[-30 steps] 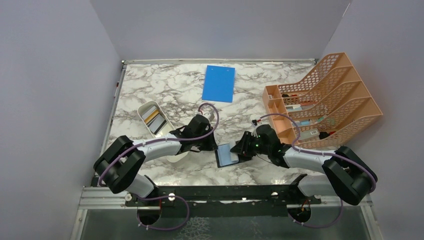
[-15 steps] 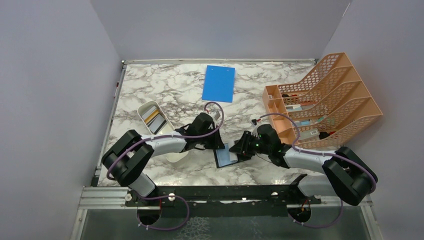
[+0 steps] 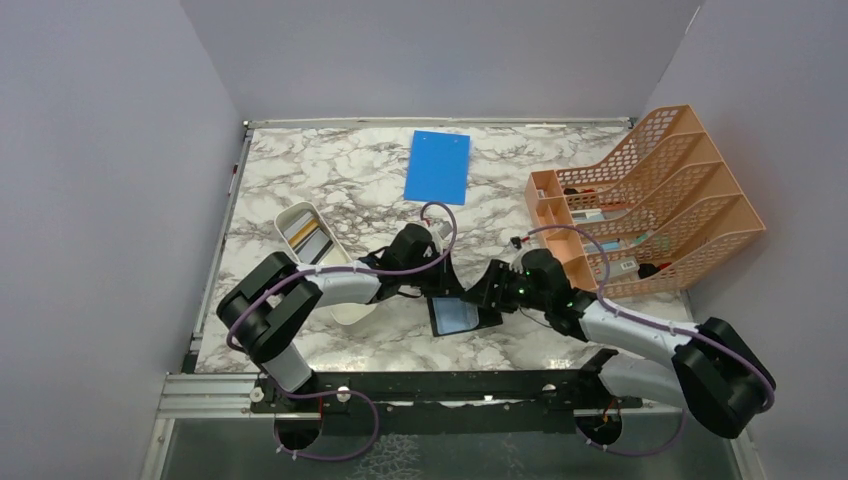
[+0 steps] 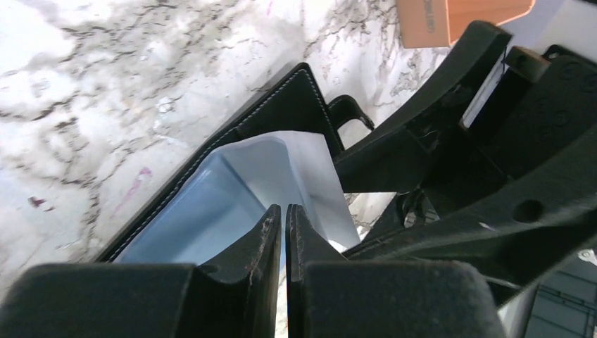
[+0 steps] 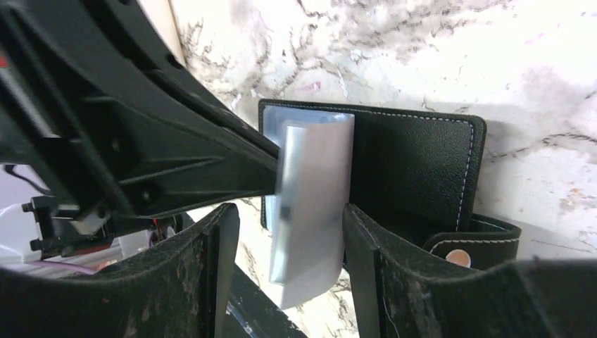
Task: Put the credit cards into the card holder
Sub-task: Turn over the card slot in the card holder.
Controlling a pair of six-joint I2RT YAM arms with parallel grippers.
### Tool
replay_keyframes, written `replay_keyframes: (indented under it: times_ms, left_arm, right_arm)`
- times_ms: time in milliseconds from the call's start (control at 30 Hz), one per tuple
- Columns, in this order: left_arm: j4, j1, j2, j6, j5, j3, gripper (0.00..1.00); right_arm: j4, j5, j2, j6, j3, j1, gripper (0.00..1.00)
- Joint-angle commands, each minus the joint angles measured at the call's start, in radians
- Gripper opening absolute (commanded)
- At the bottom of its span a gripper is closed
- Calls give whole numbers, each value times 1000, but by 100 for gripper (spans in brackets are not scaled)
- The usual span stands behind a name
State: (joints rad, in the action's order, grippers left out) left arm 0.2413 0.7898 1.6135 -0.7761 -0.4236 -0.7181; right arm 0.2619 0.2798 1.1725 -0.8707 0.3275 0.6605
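Observation:
The card holder (image 3: 455, 318) lies open on the marble between my two arms, its black cover (image 5: 415, 169) flat and its snap tab (image 5: 457, 257) at the near side. Pale plastic sleeves stand up from the grey-blue inside (image 4: 211, 204). My left gripper (image 3: 443, 290) is shut, its tips (image 4: 284, 211) against the sleeves' edge. My right gripper (image 5: 288, 209) is open and straddles the sleeves without clamping them. Credit cards (image 3: 308, 238) lie in the white tray.
The white oblong tray (image 3: 290, 212) sits partly under the left arm. An orange mesh rack (image 3: 650, 200) fills the right side. A blue board (image 3: 438, 166) lies at the back middle. The two grippers are almost touching over the holder.
My right gripper has opened and let go of the card holder. The left gripper has moved right, over the holder. The holder now lies flatter.

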Motion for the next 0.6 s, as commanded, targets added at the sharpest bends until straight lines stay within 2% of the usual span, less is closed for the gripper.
replay_keyframes:
  times_ms: [0, 100, 200, 367, 567]
  left_arm:
    - [92, 21, 37, -31, -80, -37, 10]
    - [106, 35, 52, -39, -91, -57, 11]
    - [114, 51, 80, -44, -97, -91, 11]
    - [118, 68, 160, -49, -93, -137, 11]
    - [88, 68, 146, -42, -40, -142, 13]
  right_arm:
    - [-208, -119, -107, 62, 68, -4, 62]
    - [-345, -164, -174, 96, 120, -4, 63]
    - [-442, -177, -243, 131, 163, -4, 58]
    - [-463, -125, -281, 180, 182, -4, 41]
    - [-400, -65, -207, 176, 136, -4, 19]
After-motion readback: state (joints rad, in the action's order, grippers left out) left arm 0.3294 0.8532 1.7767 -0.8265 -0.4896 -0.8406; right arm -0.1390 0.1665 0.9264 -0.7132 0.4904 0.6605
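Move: The card slot page stands nearly upright close to the left fingertips, its middle about 2 cm to their right and 2 cm nearer the base. The holder's bare black half lies about 6 cm to the left hand's right, 3 cm back and 3 cm lower; the blue sleeves are 1 cm to its left, 4 cm back and 3 cm lower. Between the right hand's open fingers is that same page, its middle level sideways, 1 cm back and 1 cm below. The left hand, fingers staying nearly shut, sweeps about 5 cm to the right with its tips against the left face of the page, arching roughly 1 cm up and back down to carry it over towards the black half. Meanwhile the right hand draws clear of the page, rising about 6.5 cm and shifting a little to the right as its fingertips tilt up some 10 degrees, then it sinks back about 1 cm while its open fingers close most of the way on nothing. ##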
